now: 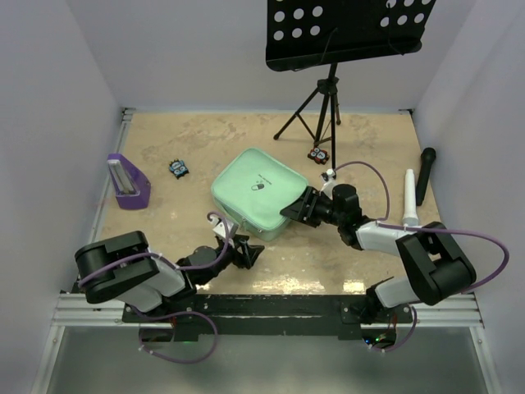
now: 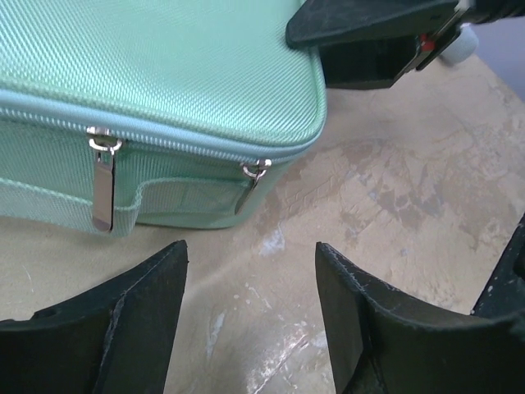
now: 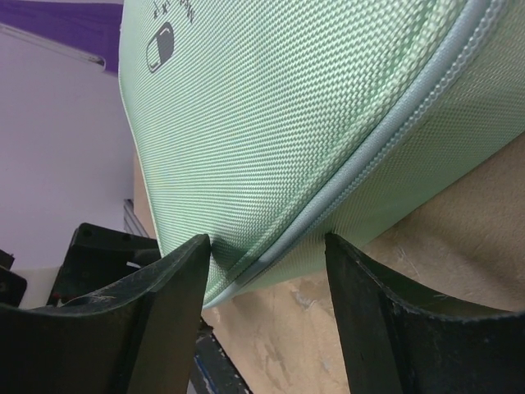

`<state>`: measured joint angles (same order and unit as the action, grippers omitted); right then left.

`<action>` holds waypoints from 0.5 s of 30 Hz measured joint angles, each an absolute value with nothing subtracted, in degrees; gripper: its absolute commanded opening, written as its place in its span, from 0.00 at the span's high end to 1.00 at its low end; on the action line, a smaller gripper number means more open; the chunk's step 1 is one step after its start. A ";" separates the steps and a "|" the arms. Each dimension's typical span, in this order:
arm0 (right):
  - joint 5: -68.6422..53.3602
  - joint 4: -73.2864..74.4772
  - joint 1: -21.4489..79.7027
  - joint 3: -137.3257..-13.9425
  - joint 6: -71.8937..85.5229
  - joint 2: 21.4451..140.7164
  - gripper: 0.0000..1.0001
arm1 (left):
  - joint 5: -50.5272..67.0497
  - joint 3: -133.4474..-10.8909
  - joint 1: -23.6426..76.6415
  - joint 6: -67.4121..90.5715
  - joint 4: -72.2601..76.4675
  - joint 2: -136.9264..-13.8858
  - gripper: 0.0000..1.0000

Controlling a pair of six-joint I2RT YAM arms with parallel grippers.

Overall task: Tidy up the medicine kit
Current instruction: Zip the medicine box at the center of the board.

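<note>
The medicine kit point(image 1: 254, 193) is a mint-green soft case that lies zipped shut mid-table, pill logo facing up. Two metal zipper pulls point(image 2: 102, 189) point(image 2: 250, 185) hang on its near side wall. My left gripper point(image 1: 246, 253) point(image 2: 250, 248) hovers low just in front of that wall. It is open, with only bare table between its fingers. My right gripper point(image 1: 297, 208) point(image 3: 267, 240) straddles the kit's point(image 3: 312, 107) right corner. One finger presses on the lid and the other rests against the side wall.
A small purple stand point(image 1: 127, 180) sits at the left. Behind the kit is a music stand's tripod point(image 1: 316, 115), with two small dark items point(image 1: 179, 168) point(image 1: 318, 154) nearby. A black microphone point(image 1: 425, 174) and a white cylinder point(image 1: 409, 197) lie at the right wall.
</note>
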<state>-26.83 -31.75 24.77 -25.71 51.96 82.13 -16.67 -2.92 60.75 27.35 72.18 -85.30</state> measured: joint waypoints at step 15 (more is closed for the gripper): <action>-26.39 -30.70 24.71 -26.15 50.48 82.00 0.42 | -16.95 -8.38 60.34 26.30 72.25 -83.53 0.34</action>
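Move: The corner zip pull on the medicine box lies about 4 cm ahead of the left hand, 1 cm to its right and some 3 cm above. The second zip pull is about 7 cm ahead of that hand, 4 cm left and 3 cm up; the box's near corner is some 4 cm ahead and 4 cm right, 3 cm up. From the right hand, at the box's right side, the corner zip pull lies about 9 cm left, 5 cm back and 1 cm lower. The left hand rises about 4 cm, edging some 3 cm forward-right towards the corner zip pull, fingers open. ##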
